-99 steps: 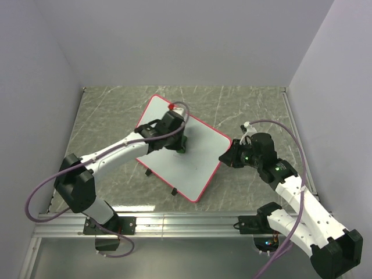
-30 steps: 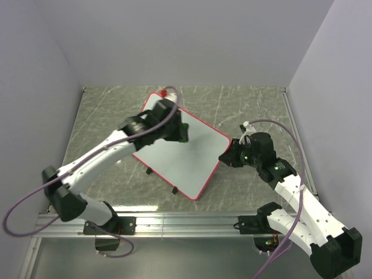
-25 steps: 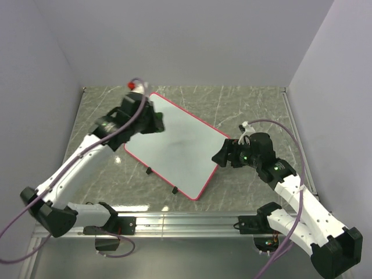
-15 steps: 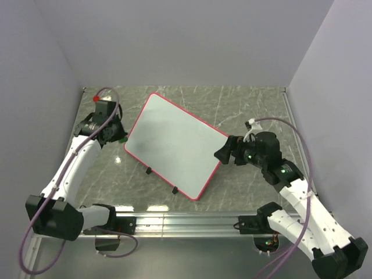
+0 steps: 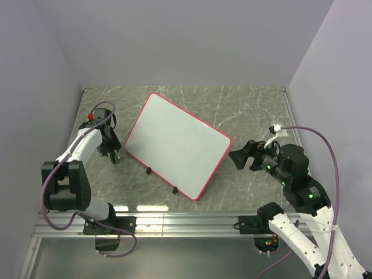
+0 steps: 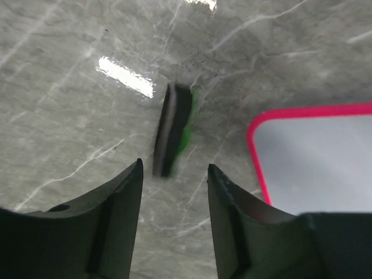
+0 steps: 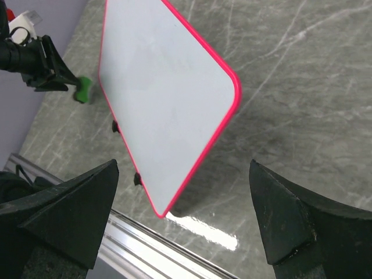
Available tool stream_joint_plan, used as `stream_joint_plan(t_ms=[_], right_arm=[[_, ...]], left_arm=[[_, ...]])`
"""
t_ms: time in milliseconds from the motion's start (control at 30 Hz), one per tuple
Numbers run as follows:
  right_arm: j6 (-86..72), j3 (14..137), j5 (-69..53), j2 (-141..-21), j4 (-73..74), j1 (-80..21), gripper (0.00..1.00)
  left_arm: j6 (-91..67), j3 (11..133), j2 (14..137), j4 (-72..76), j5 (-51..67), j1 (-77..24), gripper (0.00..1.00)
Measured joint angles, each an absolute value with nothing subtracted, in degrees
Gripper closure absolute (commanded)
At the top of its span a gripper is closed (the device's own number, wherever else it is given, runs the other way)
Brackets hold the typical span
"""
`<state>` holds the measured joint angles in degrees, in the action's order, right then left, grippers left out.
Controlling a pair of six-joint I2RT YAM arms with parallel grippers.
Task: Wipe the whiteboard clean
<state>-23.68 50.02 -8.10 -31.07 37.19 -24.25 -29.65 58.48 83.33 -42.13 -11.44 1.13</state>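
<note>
The whiteboard (image 5: 174, 145) lies flat on the marble table, turned at an angle, its white face free of marks inside a red-pink frame. It also shows in the right wrist view (image 7: 157, 99), and one corner shows in the left wrist view (image 6: 314, 157). A small green eraser (image 6: 172, 129) is falling towards the table just left of the board (image 5: 117, 156). My left gripper (image 6: 174, 168) hovers over it, open, with the eraser apart from its fingers. To the right of the board my right gripper (image 5: 237, 158) stands wide open and holds nothing (image 7: 183, 215).
Two black clips (image 5: 149, 171) sit on the board's near long edge. An aluminium rail (image 5: 174, 221) runs along the table's near edge. Grey walls close in the left, back and right sides.
My left arm swung off the board to its left side and its jaws opened, letting go of the eraser above the table. The right gripper opened at the board's right edge and drew back to the right.
</note>
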Motion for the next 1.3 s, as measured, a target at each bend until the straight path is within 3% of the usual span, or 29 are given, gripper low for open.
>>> stream_joint_plan(t_ms=[267,400,933,1100,1300], right_arm=[[-22.5,49.8,-7.0,-29.4,40.5,-24.3,0.00],[-21.4,49.9,-7.1,-30.2,41.1,-24.3,0.00],[-22.4,66.1,-2.4,-39.1,40.2,-24.3,0.00],[-22.6,75.0,0.0,-40.6,38.2,-24.4,0.00],[-22.5,75.6,3.4,-38.2,37.5,-24.7,0.00]], left_arm=[[-30.6,57.5,89.7,-40.4,-10.2,1.2,0.28],[-31.1,58.2,89.8,-41.6,-10.3,1.2,0.01],[-32.2,82.1,72.1,-47.2,-7.0,1.2,0.01],[-32.8,85.8,72.0,-45.4,-3.7,1.1,0.01],[-33.1,93.1,75.0,-45.3,-2.3,1.1,0.01]])
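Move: The green-and-black eraser is just below the left fingertips, about 4 cm under the hand point and perhaps 1 cm back and 1 cm right. From the left hand, the wiped whiteboard's middle is some 28 cm right and 2 cm ahead; its nearer black clip is roughly 16 cm right and 7 cm back. From the right hand, the eraser is about 50 cm left and 7 cm ahead, far below. Left hand dips 4 cm, fingers opening wide, then climbs 30 cm away from the eraser; right rises too. ##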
